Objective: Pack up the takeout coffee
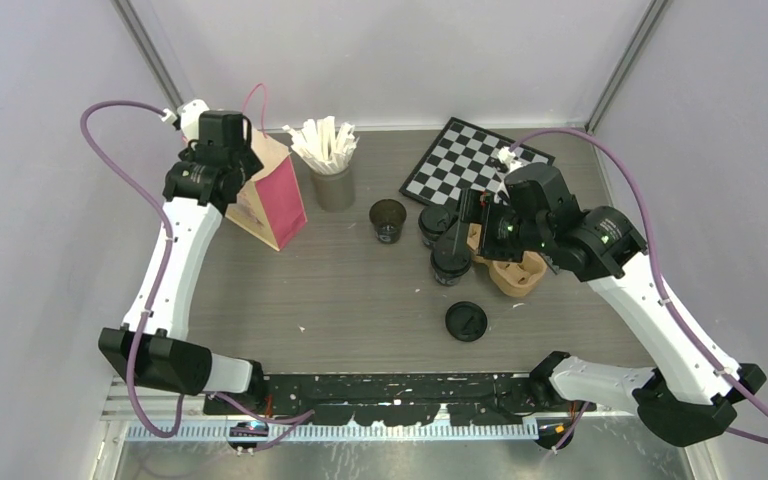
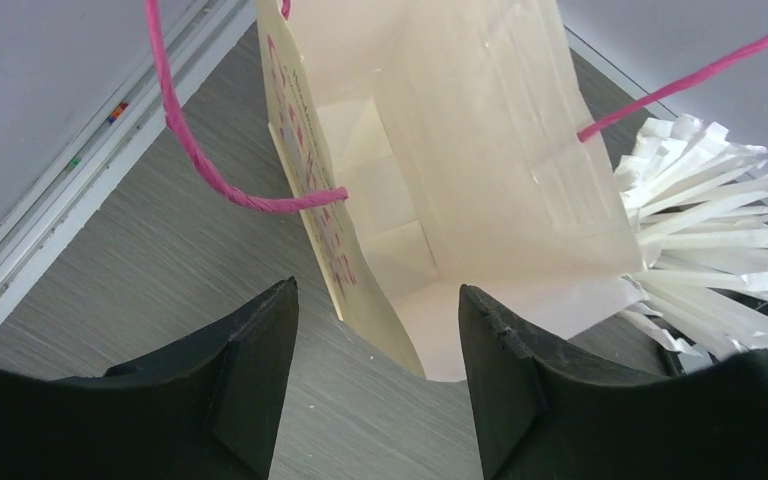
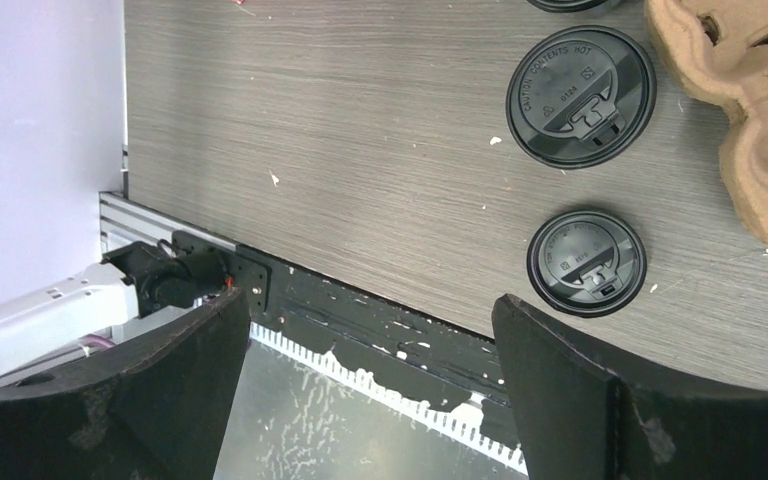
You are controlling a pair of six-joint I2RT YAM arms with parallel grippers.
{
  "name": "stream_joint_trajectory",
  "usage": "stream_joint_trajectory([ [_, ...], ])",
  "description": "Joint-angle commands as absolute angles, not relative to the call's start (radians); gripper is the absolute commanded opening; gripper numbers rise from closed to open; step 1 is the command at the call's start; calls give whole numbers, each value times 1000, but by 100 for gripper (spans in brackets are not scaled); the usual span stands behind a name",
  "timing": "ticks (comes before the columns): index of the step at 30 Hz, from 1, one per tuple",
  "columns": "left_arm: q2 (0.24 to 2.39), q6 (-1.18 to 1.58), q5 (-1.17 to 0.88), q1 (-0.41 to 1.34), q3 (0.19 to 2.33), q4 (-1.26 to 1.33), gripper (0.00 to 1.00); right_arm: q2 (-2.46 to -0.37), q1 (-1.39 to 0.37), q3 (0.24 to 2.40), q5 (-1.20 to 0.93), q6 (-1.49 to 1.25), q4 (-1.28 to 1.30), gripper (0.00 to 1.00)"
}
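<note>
The takeout coffee stands mid-table: an open black cup (image 1: 388, 220) without a lid, two lidded black cups (image 1: 437, 222) (image 1: 451, 262), and a loose black lid (image 1: 466, 321) nearer the front. In the right wrist view a lidded cup (image 3: 580, 95) and the loose lid (image 3: 587, 262) lie ahead of my right gripper (image 3: 370, 300), which is open and empty beside the cups (image 1: 460, 240). My left gripper (image 1: 222, 150) hovers over the pink paper bag (image 1: 270, 195). It is open (image 2: 378, 290), astride the near wall of the bag (image 2: 480, 150). I see nothing inside the bag.
A grey cup of white stirrer sticks (image 1: 332, 170) stands right of the bag, close to my left fingers (image 2: 700, 220). A brown pulp cup carrier (image 1: 515, 270) sits under my right arm. A checkerboard (image 1: 465, 160) lies at the back right.
</note>
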State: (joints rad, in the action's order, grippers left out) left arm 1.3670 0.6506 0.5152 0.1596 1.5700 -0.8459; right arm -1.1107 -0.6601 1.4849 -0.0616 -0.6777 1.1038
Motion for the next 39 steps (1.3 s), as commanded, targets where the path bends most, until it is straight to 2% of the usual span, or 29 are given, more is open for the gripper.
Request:
stream_joint_trajectory([
  [1,1374,651,534,134,1553,-804,61,-1112,-665,1526,-77,-629,1123,95],
  [5,1379,643,516,107,1508,-750,59,-1129,-666,1539,-81,-621,1117,95],
  [13,1376,602,456,89,1492,-702,42,-1147,-665,1550,-84,-620,1123,95],
  [23,1297,536,366,88,1497,-789,0,-1121,-666,1550,-76,-634,1094,95],
  [39,974,609,58,89,1482,-1165,0,-1151,-664,1588,-80,-554,1101,95],
])
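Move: The left hand hovers half open above the paper bag: the rim of its printed side lies about 1 cm ahead, 1 cm left and 4 cm below, and the bag's middle some 4 cm ahead, 3 cm right and 17 cm down. The straw cup stands about 8 cm ahead and 19 cm right, some 22 cm down; the empty cup about 31 cm right and 2 cm back, 26 cm below. From the right hand the bag's middle is some 22 cm ahead, 48 cm left and 17 cm below. Down about 3 cm and a little left, the left hand settles over the printed side of the paper bag and shuts its fingers fully, pinching that side's upper rim near the corner closest to the robot. It then pulls back towards the base by some 12 cm, gathering speed, rising and easing right a few centimetres while the wrist turns about 15 degrees clockwise, still gripping the rim. ##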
